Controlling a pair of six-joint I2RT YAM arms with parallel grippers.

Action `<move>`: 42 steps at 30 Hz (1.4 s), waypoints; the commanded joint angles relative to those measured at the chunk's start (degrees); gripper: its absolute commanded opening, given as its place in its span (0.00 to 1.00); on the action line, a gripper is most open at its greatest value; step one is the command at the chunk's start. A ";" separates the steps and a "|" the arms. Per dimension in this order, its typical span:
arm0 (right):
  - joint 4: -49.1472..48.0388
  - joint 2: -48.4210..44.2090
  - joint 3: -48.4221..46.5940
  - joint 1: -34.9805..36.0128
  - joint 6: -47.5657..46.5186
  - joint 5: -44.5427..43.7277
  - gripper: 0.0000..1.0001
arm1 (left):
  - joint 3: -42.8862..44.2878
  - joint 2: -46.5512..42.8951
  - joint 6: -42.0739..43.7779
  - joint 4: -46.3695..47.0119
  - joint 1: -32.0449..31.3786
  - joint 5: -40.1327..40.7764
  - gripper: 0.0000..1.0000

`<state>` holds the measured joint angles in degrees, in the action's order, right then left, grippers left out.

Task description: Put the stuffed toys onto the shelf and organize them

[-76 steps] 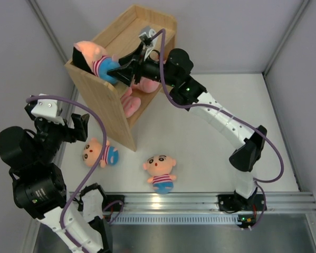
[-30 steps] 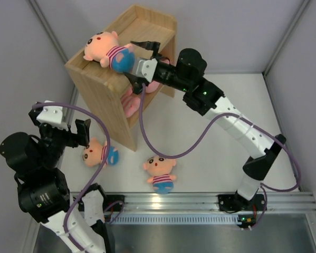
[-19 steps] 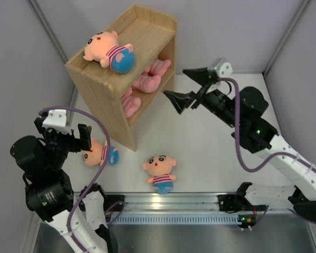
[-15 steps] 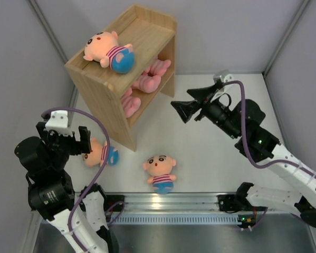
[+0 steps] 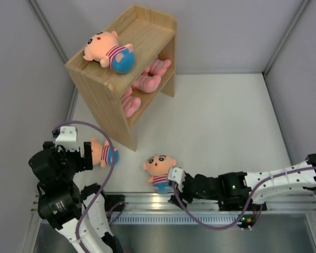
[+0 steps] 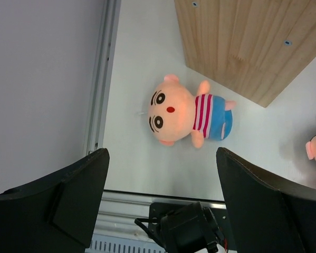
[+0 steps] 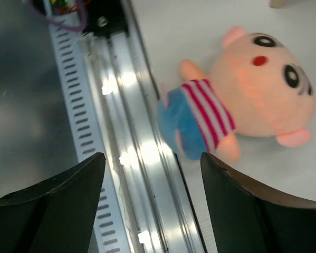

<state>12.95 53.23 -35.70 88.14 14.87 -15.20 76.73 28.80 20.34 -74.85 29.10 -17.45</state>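
The wooden shelf [image 5: 102, 84] stands at the back left. One peach stuffed toy [image 5: 109, 51] lies on its top. Pink toys lie on its inner board [image 5: 150, 76]. Another peach toy [image 6: 187, 117] lies face up on the table beside the shelf's side panel [image 6: 252, 42]. My left gripper [image 6: 160, 211] hangs open above and just short of it. A third peach toy [image 7: 252, 105] lies near the front rail. My right gripper [image 7: 152, 211] is open over the rail, just short of its blue shorts, with nothing between the fingers.
A metal rail [image 5: 210, 199] runs along the table's near edge, under the right arm, which lies low along it. Grey walls close in the table at the left, back and right. The left arm's base motor [image 6: 187, 232] shows below the left fingers.
The right gripper let go of the peach toy on the shelf top, swung away and dropped to the front rail beside the near toy, its jaws opening wider. The left gripper moved nearer over its toy.
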 commanded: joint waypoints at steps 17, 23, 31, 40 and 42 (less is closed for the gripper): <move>-8.29 24.89 -5.69 8.98 -27.44 -14.94 0.76 | 0.61 -2.43 0.23 -3.20 0.43 -1.79 0.89; -7.68 30.78 -7.89 6.18 -27.71 -11.35 0.72 | 1.05 -2.25 1.11 -3.20 0.34 -1.44 0.89; 5.29 26.68 -18.23 -0.67 -30.51 -14.24 0.00 | 1.84 -1.46 1.20 -3.28 0.34 -1.18 0.89; 7.37 11.38 -26.17 -28.43 -28.59 -12.14 0.00 | 7.03 3.72 0.76 -3.20 0.43 -2.84 0.89; 5.25 9.61 -27.74 -37.22 -27.01 -12.14 0.00 | 7.99 4.77 0.76 -3.20 0.43 -4.25 0.89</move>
<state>19.99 66.15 -60.16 58.65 -14.52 -26.33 82.54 31.00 21.12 -78.11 29.17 -19.27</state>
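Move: The right hand, open, points left and down. The stuffed toy it goes for lies about 7 cm ahead, 6 cm to its left and 11 cm below, head outward. The shelf's near corner stands some 19 cm ahead and 17 cm left of the hand. A second toy lies roughly 16 cm ahead and 30 cm left. From the left hand, the aimed-at toy is level fore-and-aft, about 23 cm right and 27 cm down. The right fingers shut on the toy at its waist, where shirt meets blue shorts, pinching it from the toy's right-hand side. To get there the hand first backs a little, sinks some 9 cm and eases left and forward, tipping the fingers farther down and rolling. Gripping, it then sweeps the toy forward and up by roughly 20 cm each, swinging right. ##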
